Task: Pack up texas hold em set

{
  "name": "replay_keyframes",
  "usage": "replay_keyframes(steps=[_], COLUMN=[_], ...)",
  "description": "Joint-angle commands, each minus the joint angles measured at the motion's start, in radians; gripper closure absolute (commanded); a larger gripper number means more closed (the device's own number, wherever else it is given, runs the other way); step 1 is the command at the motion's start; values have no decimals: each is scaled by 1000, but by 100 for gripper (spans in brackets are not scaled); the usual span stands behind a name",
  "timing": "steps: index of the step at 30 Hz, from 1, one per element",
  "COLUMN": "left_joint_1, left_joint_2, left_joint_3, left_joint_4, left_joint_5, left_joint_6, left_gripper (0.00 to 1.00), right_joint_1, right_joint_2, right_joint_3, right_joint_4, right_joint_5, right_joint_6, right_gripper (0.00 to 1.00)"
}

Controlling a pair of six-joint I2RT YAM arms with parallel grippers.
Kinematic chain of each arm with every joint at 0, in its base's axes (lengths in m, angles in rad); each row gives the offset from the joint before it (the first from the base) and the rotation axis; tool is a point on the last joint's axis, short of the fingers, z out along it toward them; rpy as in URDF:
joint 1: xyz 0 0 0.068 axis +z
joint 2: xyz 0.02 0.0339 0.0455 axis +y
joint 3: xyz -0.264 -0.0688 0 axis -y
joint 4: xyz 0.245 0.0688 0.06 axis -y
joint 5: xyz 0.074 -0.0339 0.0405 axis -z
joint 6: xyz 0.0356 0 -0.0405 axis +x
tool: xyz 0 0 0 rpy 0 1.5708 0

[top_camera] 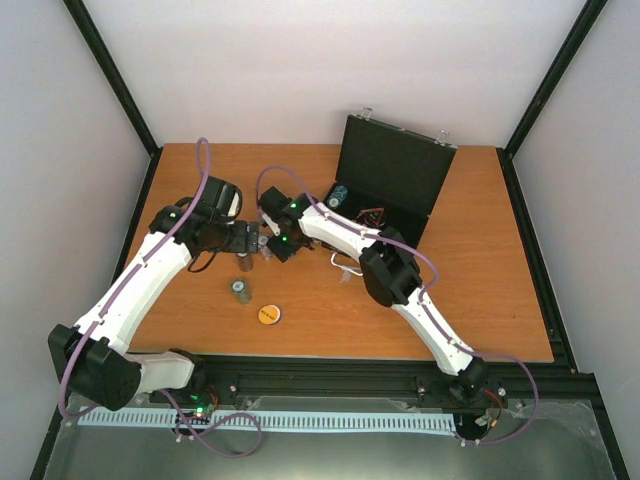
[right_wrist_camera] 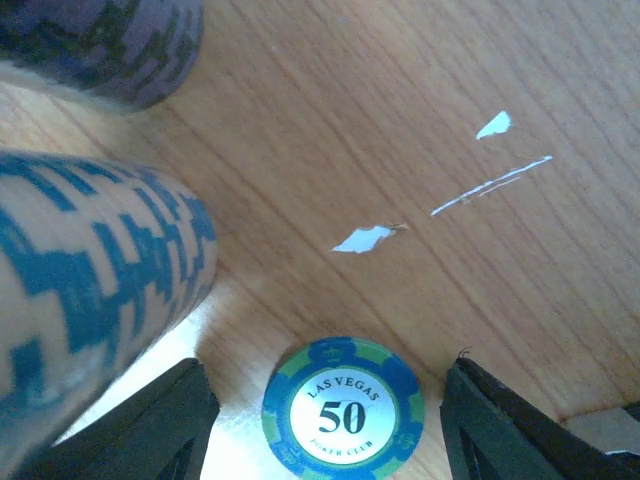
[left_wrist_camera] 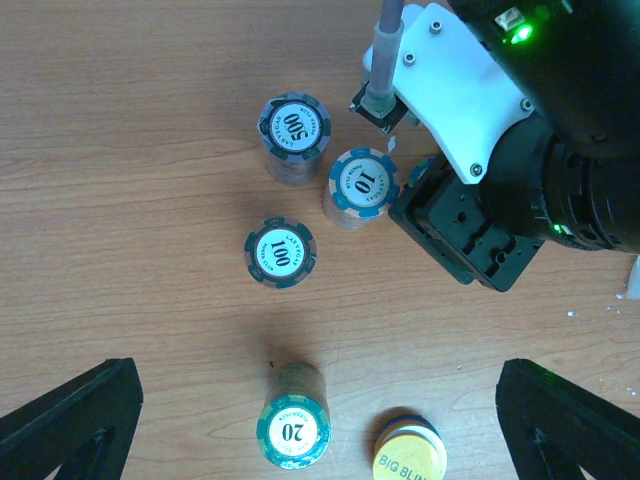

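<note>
The black case [top_camera: 392,165] stands open at the back right with a blue chip stack [top_camera: 339,195] inside. In the left wrist view, chip stacks marked 500 [left_wrist_camera: 294,130], 10 [left_wrist_camera: 363,183], 100 [left_wrist_camera: 280,252] and 20 [left_wrist_camera: 292,431] stand on the wood beside the orange disc [left_wrist_camera: 408,460]. My left gripper [left_wrist_camera: 318,380] hangs open well above them. My right gripper [right_wrist_camera: 325,372] is low at the table, and its fingers [right_wrist_camera: 135,425] stand on either side of a stack marked 50 [right_wrist_camera: 342,410], with a gap on each side.
A blue-and-white stack [right_wrist_camera: 90,300] and a darker stack [right_wrist_camera: 100,45] stand close to the right gripper's left finger. The two grippers [top_camera: 248,238] [top_camera: 268,248] nearly meet at mid-table. The 20 stack [top_camera: 241,291] and the orange disc [top_camera: 268,314] sit nearer the front.
</note>
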Motion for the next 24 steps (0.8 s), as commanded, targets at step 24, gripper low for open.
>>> replay_keyframes(steps=[24], left_joint_1=[2], left_joint_2=[-23], left_joint_3=[1], left_joint_4=[5], left_joint_5=[-4], left_joint_6=[0], left_gripper=[0], right_joint_1=[30], right_joint_2=[-100], right_joint_3=[-211], right_joint_4=[-39], right_joint_5=[89], right_joint_6=[14], right_gripper=[59])
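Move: The 50 chip lies right between the right hand's open fingertips, about 1 cm below the hand point. Its nearest neighbour, the 10 stack, stands about 4 cm to the left of it and 2 cm nearer the bases. The 500 stack is roughly 8 cm left and 2 cm ahead of the chip, the 100 stack some 9 cm left and 6 cm back. From the left hand, the chip is about 8 cm ahead, 9 cm right and 19 cm down. The right fingers, down at table height around the 50 chip, close from about two thirds open to well under half and pinch it by its rim from both sides, while the hand eases back just under 1 cm. With that grip kept, it slides the chip level over the table, about 1 cm to the right and a touch farther back, the wrist tipping only slightly and nothing lifting yet. ##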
